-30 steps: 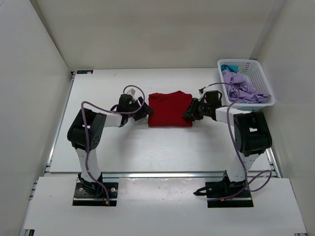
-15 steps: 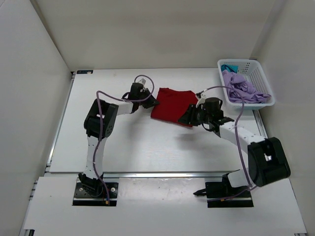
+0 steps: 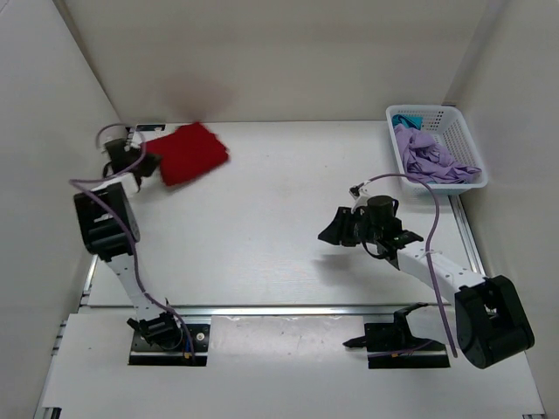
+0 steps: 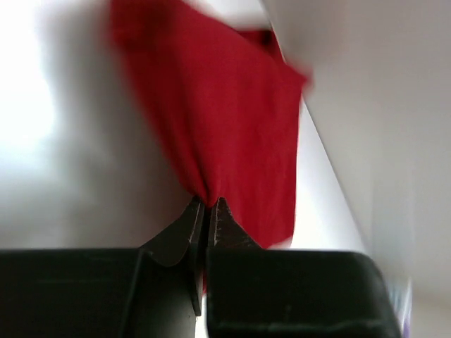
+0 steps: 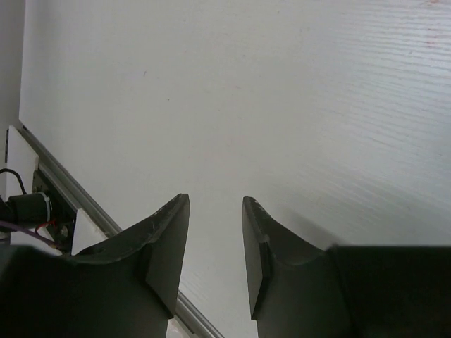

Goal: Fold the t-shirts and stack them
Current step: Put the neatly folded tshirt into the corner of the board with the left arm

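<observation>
The folded dark red t-shirt hangs near the table's back left corner, pinched at its left edge by my left gripper. In the left wrist view the red cloth spreads out from the closed jaws of the left gripper. The lavender t-shirt is heaped in the white basket at the back right, with a bit of the teal-blue t-shirt behind it. My right gripper hovers open over bare table right of centre; the right gripper has nothing between its fingers.
White walls close the table in on the left, back and right. A metal rail runs along the table's near edge. Both arm bases sit on the front ledge.
The left gripper shut on the red t-shirt and carried it from the table's centre to the back left corner. The right gripper let go and drew back toward the near right.
</observation>
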You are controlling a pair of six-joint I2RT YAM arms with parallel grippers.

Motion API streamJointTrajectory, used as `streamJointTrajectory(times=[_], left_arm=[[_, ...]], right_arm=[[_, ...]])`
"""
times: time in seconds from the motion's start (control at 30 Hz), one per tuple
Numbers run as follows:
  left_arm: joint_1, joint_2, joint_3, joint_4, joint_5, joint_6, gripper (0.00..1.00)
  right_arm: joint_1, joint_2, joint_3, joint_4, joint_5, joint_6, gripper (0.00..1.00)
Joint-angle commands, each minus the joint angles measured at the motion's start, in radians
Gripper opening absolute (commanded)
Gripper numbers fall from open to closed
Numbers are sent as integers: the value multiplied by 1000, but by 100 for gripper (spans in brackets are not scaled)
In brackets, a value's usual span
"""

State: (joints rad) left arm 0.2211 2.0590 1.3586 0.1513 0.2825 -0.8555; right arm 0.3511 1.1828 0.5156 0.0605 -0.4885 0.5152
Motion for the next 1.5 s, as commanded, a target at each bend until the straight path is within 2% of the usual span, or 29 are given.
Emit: streamJointTrajectory(times=[0.0, 0.17, 0.3, 0.47, 0.53, 0.6, 0.7, 0.83, 1.07, 1.17, 1.33, 1.37, 1.4, 1.43, 1.47], left_arm=[[69, -131, -116, 83, -35, -51, 0], [104, -59, -102, 68, -23, -71, 1], [121, 33, -10, 19, 15, -89, 1], [136, 46, -36, 42, 0, -85, 4], [132, 90, 58, -43, 1, -29, 3], [91, 220, 350, -312, 18, 73, 0], [22, 314, 571, -502, 20, 200, 0], [-6, 309, 505, -480, 35, 240, 0], [130, 302, 516, -553, 40, 253, 0], [150, 332, 557, -544, 38, 222, 10], [143, 429, 713, -599, 47, 182, 14], [139, 431, 715, -604, 52, 171, 22], [135, 422, 699, -587, 52, 173, 33], [130, 387, 645, -569, 40, 185, 39], [133, 335, 567, -520, 20, 182, 49]], right_arm=[[14, 3, 3, 41, -28, -20, 35], [40, -23, 14, 10, -35, -21, 35], [35, -92, 0, -21, -18, -24, 35], [15, -101, 0, -25, -28, -21, 34], [25, -92, 9, -33, -22, -23, 34], [40, -84, 21, -37, -9, -21, 33], [46, -66, 18, -39, 8, -12, 34], [34, -43, 10, -2, -7, 6, 34], [51, 34, 67, -4, -18, -20, 34], [54, 73, 92, -2, -30, -21, 33], [71, 48, 80, -25, -12, -30, 34], [66, 34, 71, -18, -7, -32, 35], [65, 31, 66, -19, 1, -32, 37], [58, 25, 57, -16, 2, -26, 37], [54, 23, 55, -16, -2, -29, 41]])
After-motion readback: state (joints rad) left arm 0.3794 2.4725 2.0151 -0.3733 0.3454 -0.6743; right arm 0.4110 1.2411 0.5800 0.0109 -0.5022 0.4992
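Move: The left gripper, already shut on one edge of the folded t-shirt, is bound for the board's far left corner, about 18 cm ahead, 16 cm to its left and 8 cm below. The t-shirt's bulk trails to the right, its middle some 11 cm right and 4 cm ahead; the black clamp sits about 18 cm ahead and 9 cm left. From the idle right gripper that corner lies roughly 50 cm ahead and 65 cm left. Keep the t-shirt pinched and whip the left gripper about 10 cm left, turning it some 15 degrees counter-clockwise, then sink it about 4 cm and push forward about 9 cm towards the far left corner. Swing it briefly right and back left along the left side while turning back clockwise, tipping the fingers down about 15 degrees, and start opening them at the end. ##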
